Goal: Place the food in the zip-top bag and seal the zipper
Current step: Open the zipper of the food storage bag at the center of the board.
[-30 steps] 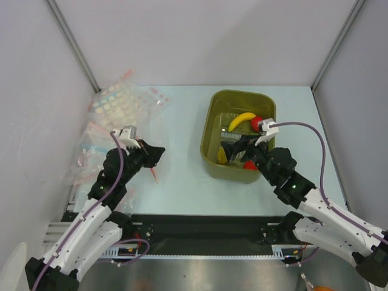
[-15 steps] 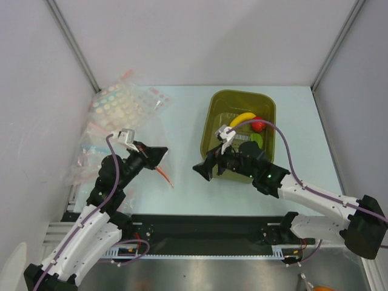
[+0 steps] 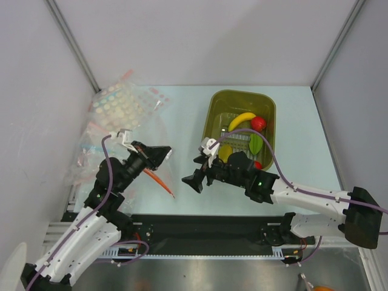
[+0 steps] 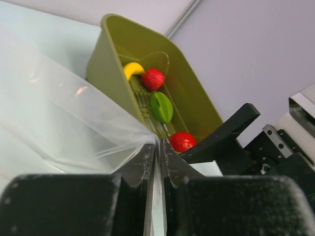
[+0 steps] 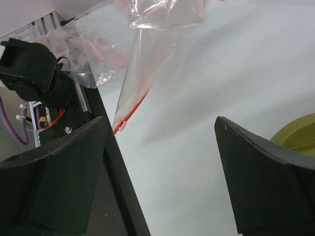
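My left gripper [image 3: 161, 154] is shut on an edge of the clear zip-top bag [image 3: 154, 173], which hangs below it with the orange-red zipper [image 3: 162, 182] slanting down toward the table. The left wrist view shows the film [image 4: 74, 113] pinched between the closed fingers [image 4: 158, 147]. My right gripper [image 3: 193, 180] stands open and empty just right of the zipper, above bare table. Its wrist view shows the bag [image 5: 147, 64] and zipper [image 5: 130, 110] ahead of the spread fingers [image 5: 160, 123]. The food lies in the olive basket [image 3: 213, 115]: a banana [image 3: 241, 120], two red fruits [image 3: 258, 123] [image 3: 259, 165] and a green piece [image 3: 255, 144].
Other clear bags with dots and coloured strips [image 3: 121, 103] are piled at the far left against the wall. The black base rail [image 3: 206, 227] runs along the near edge. The basket stands at the right rear, close behind the right arm.
The right arm has come out of the basket and swung left to the bag, its gripper open. The left gripper has shifted slightly right, and the zipper hangs farther toward the middle.
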Robot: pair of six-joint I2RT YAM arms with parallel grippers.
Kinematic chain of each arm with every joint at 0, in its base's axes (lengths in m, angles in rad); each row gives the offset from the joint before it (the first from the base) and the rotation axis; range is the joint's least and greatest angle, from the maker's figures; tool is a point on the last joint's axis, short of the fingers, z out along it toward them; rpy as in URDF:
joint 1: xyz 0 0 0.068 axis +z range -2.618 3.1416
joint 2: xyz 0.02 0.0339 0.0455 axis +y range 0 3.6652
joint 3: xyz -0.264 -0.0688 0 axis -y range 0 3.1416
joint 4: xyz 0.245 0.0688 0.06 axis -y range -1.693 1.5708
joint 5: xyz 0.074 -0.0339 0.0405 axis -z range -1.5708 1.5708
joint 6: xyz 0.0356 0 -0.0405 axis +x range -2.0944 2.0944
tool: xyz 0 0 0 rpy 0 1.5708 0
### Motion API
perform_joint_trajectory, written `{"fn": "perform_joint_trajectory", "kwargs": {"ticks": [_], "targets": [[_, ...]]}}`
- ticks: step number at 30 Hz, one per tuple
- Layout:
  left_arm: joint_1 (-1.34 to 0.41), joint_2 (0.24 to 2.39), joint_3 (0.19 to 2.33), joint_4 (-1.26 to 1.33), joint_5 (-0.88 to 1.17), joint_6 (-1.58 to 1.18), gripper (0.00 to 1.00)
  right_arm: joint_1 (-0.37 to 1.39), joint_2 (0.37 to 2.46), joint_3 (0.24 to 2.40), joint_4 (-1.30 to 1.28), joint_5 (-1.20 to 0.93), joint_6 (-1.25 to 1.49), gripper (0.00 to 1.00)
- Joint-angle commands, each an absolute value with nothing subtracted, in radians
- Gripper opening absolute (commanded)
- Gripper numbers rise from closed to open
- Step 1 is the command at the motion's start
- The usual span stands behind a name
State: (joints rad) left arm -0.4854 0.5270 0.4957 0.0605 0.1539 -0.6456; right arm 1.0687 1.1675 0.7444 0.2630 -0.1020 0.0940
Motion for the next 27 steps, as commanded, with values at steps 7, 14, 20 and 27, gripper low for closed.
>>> {"fn": "perform_joint_trajectory", "kwargs": {"ticks": [7,14,20,27], "targets": [[-0.696,0.607,0.690,0.106,-0.030,-0.687,0.12,1.095,1.104,0.716,0.373,-0.096,0.058,0.97],[-0.866,0.724,0.785,0.147,-0.162,-0.637,0.13,1.103,1.112,0.727,0.359,-0.069,0.061,0.91],[-0.910,0.798,0.851,0.163,-0.218,-0.568,0.29,1.103,1.115,0.753,0.313,-0.009,0.064,0.16],[-0.910,0.807,0.795,0.169,-0.278,-0.447,1.00,0.984,1.051,0.727,0.330,-0.108,0.216,0.00]]}}
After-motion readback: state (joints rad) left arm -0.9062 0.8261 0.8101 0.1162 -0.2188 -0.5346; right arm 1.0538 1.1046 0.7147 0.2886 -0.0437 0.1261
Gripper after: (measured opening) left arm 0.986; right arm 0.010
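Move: The clear bag hangs from the left fingers. Its red zipper edge lies about 11 cm left, 2 cm back and 6 cm below the open right fingers, and from the left hand some 9 cm back, 5 cm left and 10 cm down. The right gripper waits about 7 cm back, 6 cm right and 4 cm below the left hand. The green bin is centred roughly 15 cm ahead, 19 cm right and 15 cm below the right hand. The bag changes hands: still pinching its film, the left hand carries it about 8 cm to the right and 8 cm up, bringing the hanging mouth to the right gripper. The right hand nearly stays put, rising a couple of centimetres, and shuts its fingers on the film near the zipper's end; just after that the left fingers open wide and let go. ##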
